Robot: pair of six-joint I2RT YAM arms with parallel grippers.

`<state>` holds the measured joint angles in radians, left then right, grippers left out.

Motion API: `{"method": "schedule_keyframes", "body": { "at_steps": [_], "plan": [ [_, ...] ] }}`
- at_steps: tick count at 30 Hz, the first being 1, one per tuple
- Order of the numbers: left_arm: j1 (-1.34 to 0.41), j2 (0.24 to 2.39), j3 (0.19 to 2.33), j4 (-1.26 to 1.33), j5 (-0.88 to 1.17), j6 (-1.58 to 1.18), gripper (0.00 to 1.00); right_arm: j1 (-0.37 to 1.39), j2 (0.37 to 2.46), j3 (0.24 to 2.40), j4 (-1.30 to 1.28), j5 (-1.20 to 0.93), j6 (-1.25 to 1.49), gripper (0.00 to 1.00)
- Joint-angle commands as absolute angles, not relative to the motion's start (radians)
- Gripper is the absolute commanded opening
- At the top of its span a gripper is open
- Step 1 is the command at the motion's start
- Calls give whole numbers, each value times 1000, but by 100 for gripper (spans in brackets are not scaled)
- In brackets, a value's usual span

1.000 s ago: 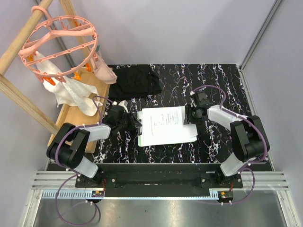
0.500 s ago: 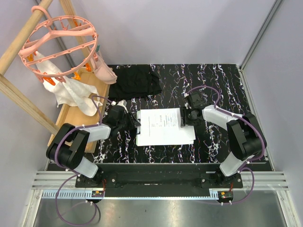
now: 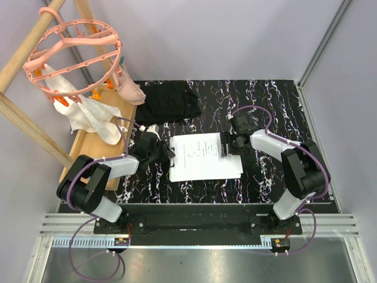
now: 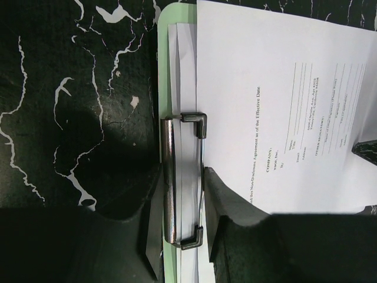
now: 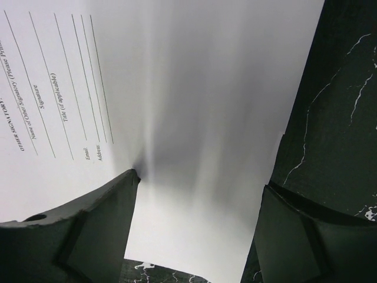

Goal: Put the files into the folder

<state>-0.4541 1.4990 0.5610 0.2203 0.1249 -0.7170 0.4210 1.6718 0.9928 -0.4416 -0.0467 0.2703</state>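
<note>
The files [image 3: 206,156] lie as a stack of white sheets, printed one on top, on the light-green folder [image 3: 171,167] in the middle of the table. My left gripper [image 3: 166,150] is shut on the folder's metal clip [image 4: 184,177], whose wire lever is squeezed toward the bar; the folder's green edge [image 4: 162,88] shows beside the sheets [image 4: 265,88]. My right gripper [image 3: 227,146] stands open over the right end of the files [image 5: 194,88]. Its left finger rests on the paper, and its right finger is past the paper's edge, over the black table.
A black fabric piece [image 3: 171,100] lies at the back of the marbled table. On the left a wooden board [image 3: 94,154] carries a white rag [image 3: 94,118], under a pink round hanger [image 3: 73,56] on a wooden rack. Grey walls close both sides.
The right gripper has moved left along the files while opening wider. The sheets have slid left and lie squarer on the folder. The left gripper has kept its grip.
</note>
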Motion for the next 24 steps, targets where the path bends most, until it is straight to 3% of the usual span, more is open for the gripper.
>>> {"method": "schedule_keyframes", "body": {
  "at_steps": [1, 8, 24],
  "plan": [
    [-502, 1491, 586, 411, 275, -784, 0, 482, 1678, 1039, -325, -230, 316, 82],
    [-500, 1483, 610, 364, 285, -766, 0, 480, 1664, 1026, -310, -253, 318, 100],
    [-439, 1454, 554, 437, 425, -770, 0, 419, 1635, 982, -299, -288, 304, 100]
  ]
}}
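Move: The left hand has the clip right between its fingertips. From the right hand the clip lies about 25 cm to the left, 1 cm nearer the base and level in height. The top sheet's middle, on the folder, is about 11 cm left of the right hand, roughly 14 cm right of the left hand, and just below both. The black cloth is about 22 cm ahead and 2 cm left of the left hand. Leftward by only about 1 cm, towards the clip, the right hand creeps low over the sheet, fingers pointing down, then stays. Meanwhile its fingers spread from mostly to fully open, the inner fingertip going on touching the paper and pushing it towards the clip, the outer one staying by the sheet's right edge. The left hand holds still, keeping its fingers around the clip. ##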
